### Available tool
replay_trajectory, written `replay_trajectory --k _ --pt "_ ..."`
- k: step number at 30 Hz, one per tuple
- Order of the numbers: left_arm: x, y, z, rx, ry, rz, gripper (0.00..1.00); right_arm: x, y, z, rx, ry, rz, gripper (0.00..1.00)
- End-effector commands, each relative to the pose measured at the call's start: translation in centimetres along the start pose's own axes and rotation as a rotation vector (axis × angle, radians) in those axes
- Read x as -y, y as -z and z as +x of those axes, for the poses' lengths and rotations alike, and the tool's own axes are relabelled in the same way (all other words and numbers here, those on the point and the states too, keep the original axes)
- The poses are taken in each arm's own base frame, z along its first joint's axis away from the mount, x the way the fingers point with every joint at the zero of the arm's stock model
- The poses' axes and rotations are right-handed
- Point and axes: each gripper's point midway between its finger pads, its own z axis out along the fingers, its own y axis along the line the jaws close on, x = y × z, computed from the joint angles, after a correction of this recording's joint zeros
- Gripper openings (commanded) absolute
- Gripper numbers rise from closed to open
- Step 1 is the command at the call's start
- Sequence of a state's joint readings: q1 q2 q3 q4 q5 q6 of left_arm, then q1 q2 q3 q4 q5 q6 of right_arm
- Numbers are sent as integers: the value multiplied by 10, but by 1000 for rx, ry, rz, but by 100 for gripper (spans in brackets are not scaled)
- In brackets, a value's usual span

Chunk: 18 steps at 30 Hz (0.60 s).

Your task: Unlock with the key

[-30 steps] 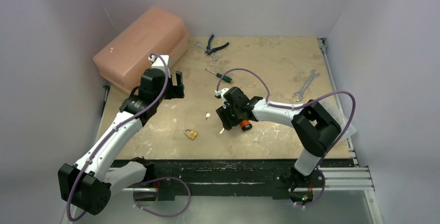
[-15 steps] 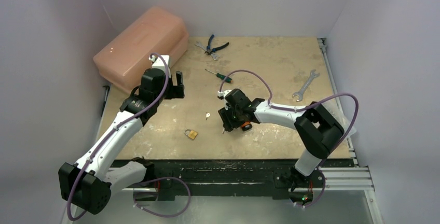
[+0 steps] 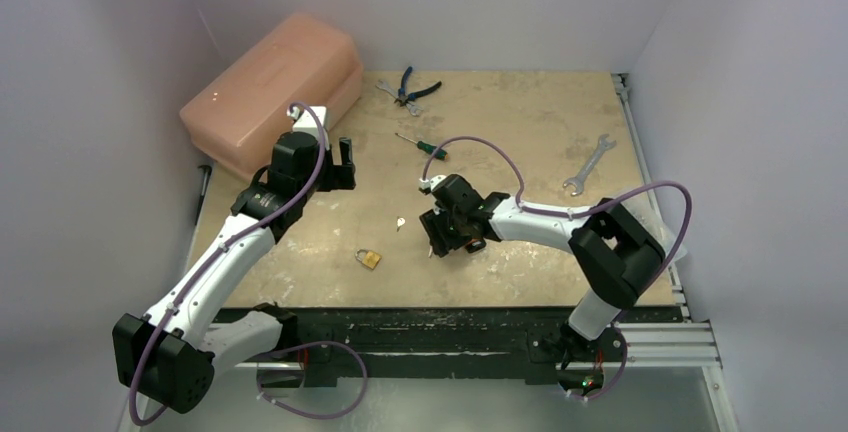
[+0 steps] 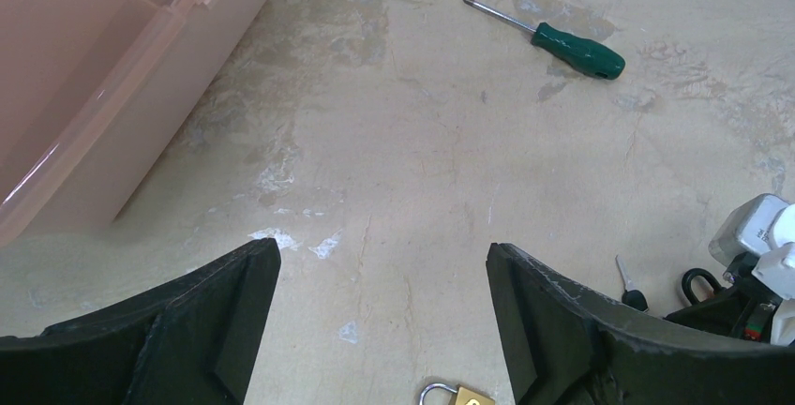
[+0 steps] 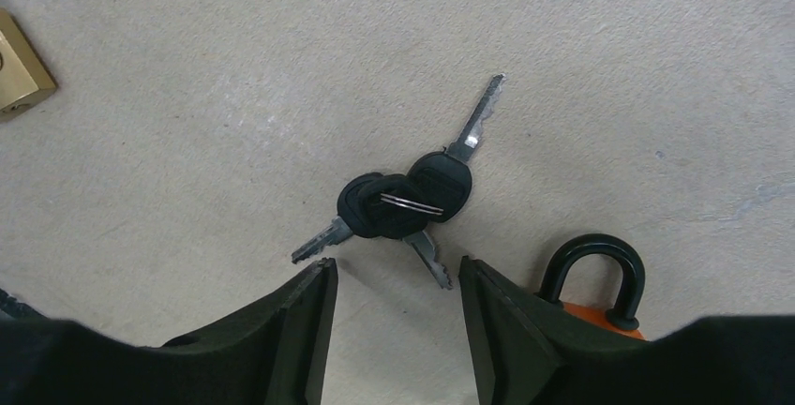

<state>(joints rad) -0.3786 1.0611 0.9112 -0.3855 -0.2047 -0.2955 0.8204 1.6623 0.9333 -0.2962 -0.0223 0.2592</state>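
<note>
A bunch of black-headed keys [image 5: 403, 203] lies flat on the table, just ahead of my right gripper [image 5: 396, 269]. That gripper is open and empty, one fingertip beside each outer key blade. An orange padlock with a black shackle [image 5: 591, 274] lies against the right finger. A brass padlock [image 3: 368, 259] lies to the left, with a small silver key [image 3: 400, 222] beyond it. My left gripper [image 4: 380, 250] hangs wide open and empty above the table, and the brass padlock [image 4: 455, 396] shows at the bottom edge of its view.
A pink plastic box [image 3: 275, 82] stands at the back left, close to the left arm. A green screwdriver [image 3: 422, 144], pliers [image 3: 412, 87] and a wrench [image 3: 588, 164] lie further back and to the right. Walls close in the table on three sides.
My right gripper has shifted slightly over the key bunch, hiding it in the top view; its jaws are about as wide open as before. The left arm has not moved.
</note>
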Motion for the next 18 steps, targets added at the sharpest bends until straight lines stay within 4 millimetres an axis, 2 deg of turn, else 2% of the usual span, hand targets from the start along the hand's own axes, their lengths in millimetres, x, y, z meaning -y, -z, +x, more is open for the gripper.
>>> replay_trajectory --k 1,6,12,18 --pt "1 3 -15 41 11 9 87 15 -7 -1 -2 25 84 58" --pt "1 3 -15 41 11 9 87 21 -8 -2 6 43 119 55" --pt "1 3 -15 41 11 8 87 15 -14 -4 6 51 98 50" --pt "1 3 -15 40 10 6 87 11 -20 2 -16 57 99 34"
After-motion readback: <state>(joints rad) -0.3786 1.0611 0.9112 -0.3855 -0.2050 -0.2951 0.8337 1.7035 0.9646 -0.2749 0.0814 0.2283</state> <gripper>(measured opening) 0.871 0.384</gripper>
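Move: The key bunch lies just ahead of the right hand, about 2 cm forward, 1 cm left and 2 cm below. From that hand, the orange padlock is some 5 cm right and 2 cm ahead, the small silver key about 8 cm left and 6 cm ahead. From the left hand, the bunch is roughly 16 cm right, 9 cm back and 20 cm below. The right hand eases about 2 cm forward towards the key bunch, tipping slightly outward, fingers narrowing but still apart. ##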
